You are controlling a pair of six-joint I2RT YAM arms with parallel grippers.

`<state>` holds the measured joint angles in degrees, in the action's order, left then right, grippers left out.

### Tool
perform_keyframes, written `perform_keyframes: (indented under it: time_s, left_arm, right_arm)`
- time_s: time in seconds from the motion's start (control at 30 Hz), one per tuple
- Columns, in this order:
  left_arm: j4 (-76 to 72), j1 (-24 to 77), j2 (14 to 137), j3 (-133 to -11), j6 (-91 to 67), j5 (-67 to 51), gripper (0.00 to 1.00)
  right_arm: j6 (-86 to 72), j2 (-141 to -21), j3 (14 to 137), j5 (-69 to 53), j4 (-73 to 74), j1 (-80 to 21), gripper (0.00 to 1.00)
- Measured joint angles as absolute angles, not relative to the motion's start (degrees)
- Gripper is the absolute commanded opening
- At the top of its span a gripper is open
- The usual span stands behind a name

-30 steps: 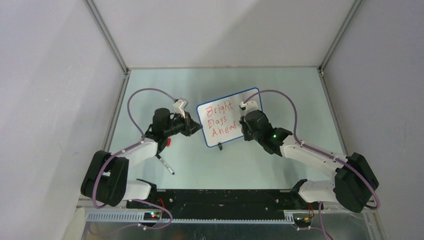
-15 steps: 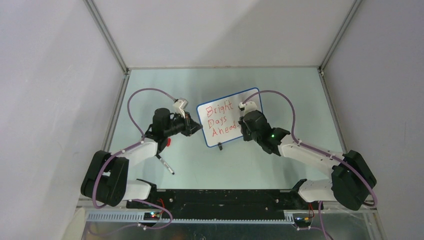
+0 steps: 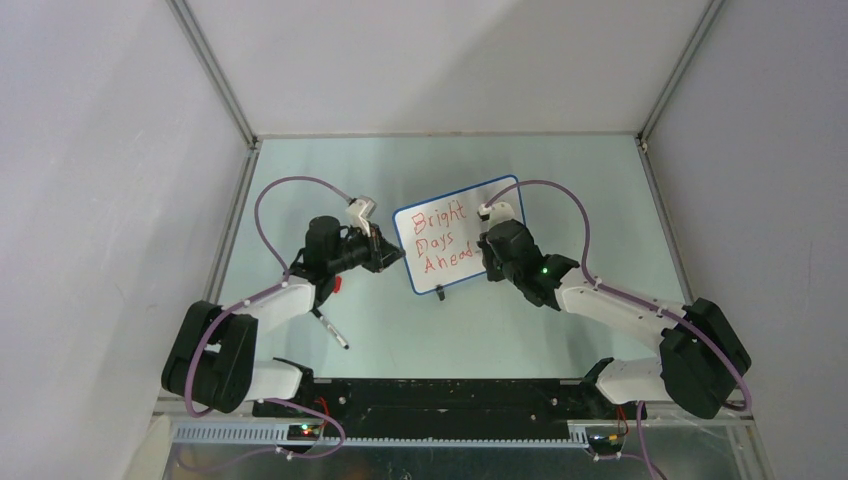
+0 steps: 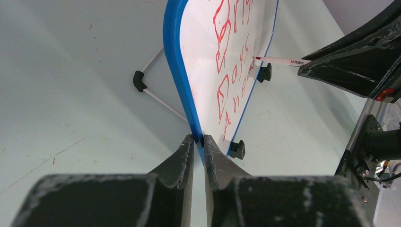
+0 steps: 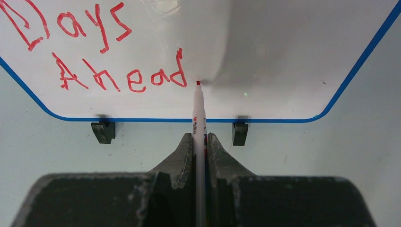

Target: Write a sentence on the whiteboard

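The whiteboard (image 3: 470,198) stands upright on two black clip feet in the middle of the table. The sentence (image 3: 445,240) reads "Bright Days Ahead" in red, in three lines. My left gripper (image 3: 392,255) is shut on the board's blue left rim (image 4: 172,47), one finger on each side (image 4: 199,139). My right gripper (image 5: 199,137) is shut on a white marker (image 5: 198,113). Its red tip sits at the board face (image 5: 283,56), just right of the "d" of "Ahead" (image 5: 123,78). From the left wrist, the marker (image 4: 279,60) reaches the board from the right.
A white marker lies on the table near the left arm. A thin wire stand with a black foot (image 4: 138,81) props the board from behind. Grey walls close in the table on three sides.
My right arm has shifted very slightly to the left, with the marker still at the end of "Ahead". The left arm and the board have not moved.
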<state>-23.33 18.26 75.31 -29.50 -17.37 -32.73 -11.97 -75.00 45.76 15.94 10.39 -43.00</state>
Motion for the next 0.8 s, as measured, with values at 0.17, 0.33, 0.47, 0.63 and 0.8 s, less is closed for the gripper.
perform_keyframes:
  time_s: [0.17,0.33,0.47,0.63,0.8]
  left_arm:
    - [-23.3,18.3,75.3,-29.5,-17.3,-32.7,0.15]
    - [-23.0,18.3,75.0,-29.5,-17.3,-32.7,0.15]
    - [-22.9,18.3,74.8,-29.5,-17.2,-32.7,0.15]
    - [-22.6,18.3,74.1,-29.5,-16.7,-32.7,0.33]
    - [-22.5,18.4,72.4,-29.5,-16.0,-32.5,0.63]
  right_arm:
    - [-12.0,-75.0,45.8,16.0,10.4,-43.0,0.0]
    - [-12.0,-74.9,45.8,16.0,10.5,-43.0,0.0]
    - [-12.0,-74.1,45.7,16.1,11.2,-43.0,0.0]
    - [-11.9,-66.7,43.0,15.9,9.9,-43.2,0.0]
    - [-11.8,-58.3,38.2,15.8,5.8,-43.8,0.0]
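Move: Under the red marker's tip, on the whiteboard just right of the d, is the full stop: some 4 cm ahead of the right hand, 2 cm left and 3 cm below. From that hand the word Ahead is centred about 8 cm left and 2 cm ahead, 3 cm down. The left hand pinches the board's left edge at its fingertips; from it the full stop lies about 15 cm right, 1 cm ahead and 3 cm down, the left clip 7 cm right, 4 cm back and 6 cm down. Lifting the marker's tip off the full stop after a brief rest there, the right hand rises about 5 cm with quickening speed, easing back some 2 cm away from the whiteboard and tilting its fingers up, its grip on the marker kept. Late on, the left fingers spread and let go of the board's left edge as that hand starts up, little more than 1 cm. ##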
